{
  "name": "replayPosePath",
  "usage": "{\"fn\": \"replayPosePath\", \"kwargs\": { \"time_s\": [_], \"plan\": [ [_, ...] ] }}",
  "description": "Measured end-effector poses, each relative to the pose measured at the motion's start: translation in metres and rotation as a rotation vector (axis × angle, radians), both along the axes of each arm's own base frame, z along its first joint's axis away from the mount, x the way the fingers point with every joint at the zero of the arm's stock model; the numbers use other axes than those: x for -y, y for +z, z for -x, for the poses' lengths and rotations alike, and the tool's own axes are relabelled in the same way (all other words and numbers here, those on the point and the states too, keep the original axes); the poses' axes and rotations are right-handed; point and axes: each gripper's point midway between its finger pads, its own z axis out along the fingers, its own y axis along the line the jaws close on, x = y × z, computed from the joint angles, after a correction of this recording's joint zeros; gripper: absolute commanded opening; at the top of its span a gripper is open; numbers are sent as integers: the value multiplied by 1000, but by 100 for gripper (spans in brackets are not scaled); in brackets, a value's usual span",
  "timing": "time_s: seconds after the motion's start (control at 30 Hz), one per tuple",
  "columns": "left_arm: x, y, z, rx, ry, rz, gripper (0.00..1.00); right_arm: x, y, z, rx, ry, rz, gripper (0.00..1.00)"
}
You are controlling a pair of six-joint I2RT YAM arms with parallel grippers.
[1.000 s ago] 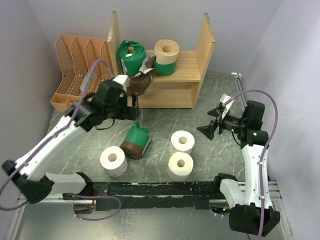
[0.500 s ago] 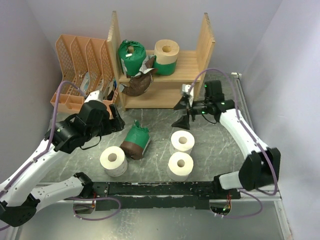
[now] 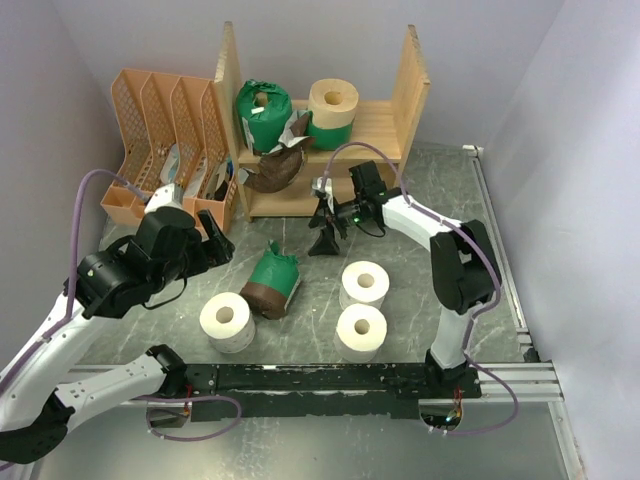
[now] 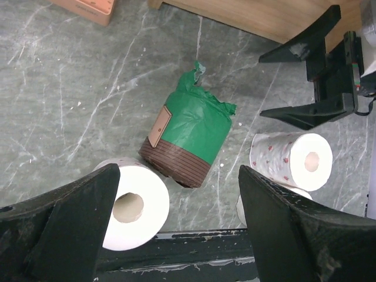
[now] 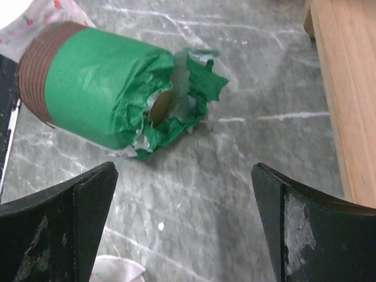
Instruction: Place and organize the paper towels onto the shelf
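Observation:
The wooden shelf [image 3: 375, 130] stands at the back with a green-wrapped roll [image 3: 262, 112] and a cream roll [image 3: 333, 100] on its upper board, and torn brown wrapping hanging over the left of that board's front edge. On the table lie a green-and-brown wrapped roll [image 3: 272, 281] [image 4: 191, 138] [image 5: 100, 88] and three white rolls [image 3: 227, 320] [image 3: 364, 283] [image 3: 361, 330]. My left gripper [image 3: 218, 238] [image 4: 179, 170] hovers open to the left of the wrapped roll, above it. My right gripper [image 3: 322, 222] [image 5: 183, 170] hangs open between the shelf front and that roll's torn end.
An orange lattice file rack [image 3: 165, 120] stands left of the shelf, close to my left arm. The shelf's front edge [image 5: 346, 88] lies just beyond my right gripper. A black rail [image 3: 330, 378] runs along the near table edge.
My left arm has pulled back from the shelf toward the near left, leaving the torn brown wrapping hanging there. My right arm has swung from the right side across to the middle, in front of the shelf.

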Motion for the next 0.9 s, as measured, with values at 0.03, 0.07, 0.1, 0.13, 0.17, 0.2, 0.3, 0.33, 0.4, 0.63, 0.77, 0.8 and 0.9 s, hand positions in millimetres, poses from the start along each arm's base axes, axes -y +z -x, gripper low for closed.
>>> {"fn": "replayPosePath", "kwargs": {
  "time_s": [0.03,0.07,0.1,0.13,0.17,0.2,0.3,0.33,0.4,0.63,0.77,0.8,0.9],
  "plan": [
    [-1,-1,1,-3,5,-2,93,-3,-3,-3,-10,7,-8,100],
    [-2,-1,2,-4,7,-3,93,-6,-4,-3,-23,18,-15,100],
    [-3,-1,2,-6,9,-2,93,-10,-4,-2,-38,34,-25,100],
    [-4,-1,4,-8,13,-2,94,-14,-5,-1,-56,54,-35,100],
    [-5,-2,5,-10,15,-2,94,-18,-6,-1,-72,73,-40,100],
    [-7,-1,5,-9,19,-2,94,-22,-8,1,-86,95,-42,100],
    [-10,-2,7,-13,29,-7,94,-34,-15,13,-109,173,-39,100],
    [-11,-3,8,-15,31,-11,94,-38,-18,22,-117,206,-35,100],
    [-12,-4,8,-18,34,-19,94,-44,-22,46,-141,269,-23,100],
    [-10,-11,3,-38,33,-52,94,-46,-27,106,-182,366,-8,99],
    [-10,-13,3,-43,31,-59,94,-44,-23,113,-151,339,-10,81],
    [-10,-13,3,-43,31,-59,94,-44,-22,113,-142,329,-12,77],
    [-10,-13,3,-42,29,-60,94,-49,-22,108,-128,308,-16,75]
  ]
}}
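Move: The green-wrapped paper towel roll lies on its side about 14 cm back and 11 cm to the left of the open right gripper, its middle some 5 cm lower. A white roll stands upright 24 cm to the right of the green roll and about 2 cm nearer the base; another stands roughly 11 cm left of the green roll and 11 cm back from it. From the left hand the green roll is about 9 cm right, 2 cm back and 20 cm below. Bring the wide-open right gripper left first, then sweep it back about 11 cm towards the torn end of the green roll, ending some 5 cm farther left and a little lower. Turn the hand counter-clockwise about 20 degrees on the way, so the fingers point along the roll. Once there, begin to close, bringing the farther-out finger against the torn wrapper at the open end. ##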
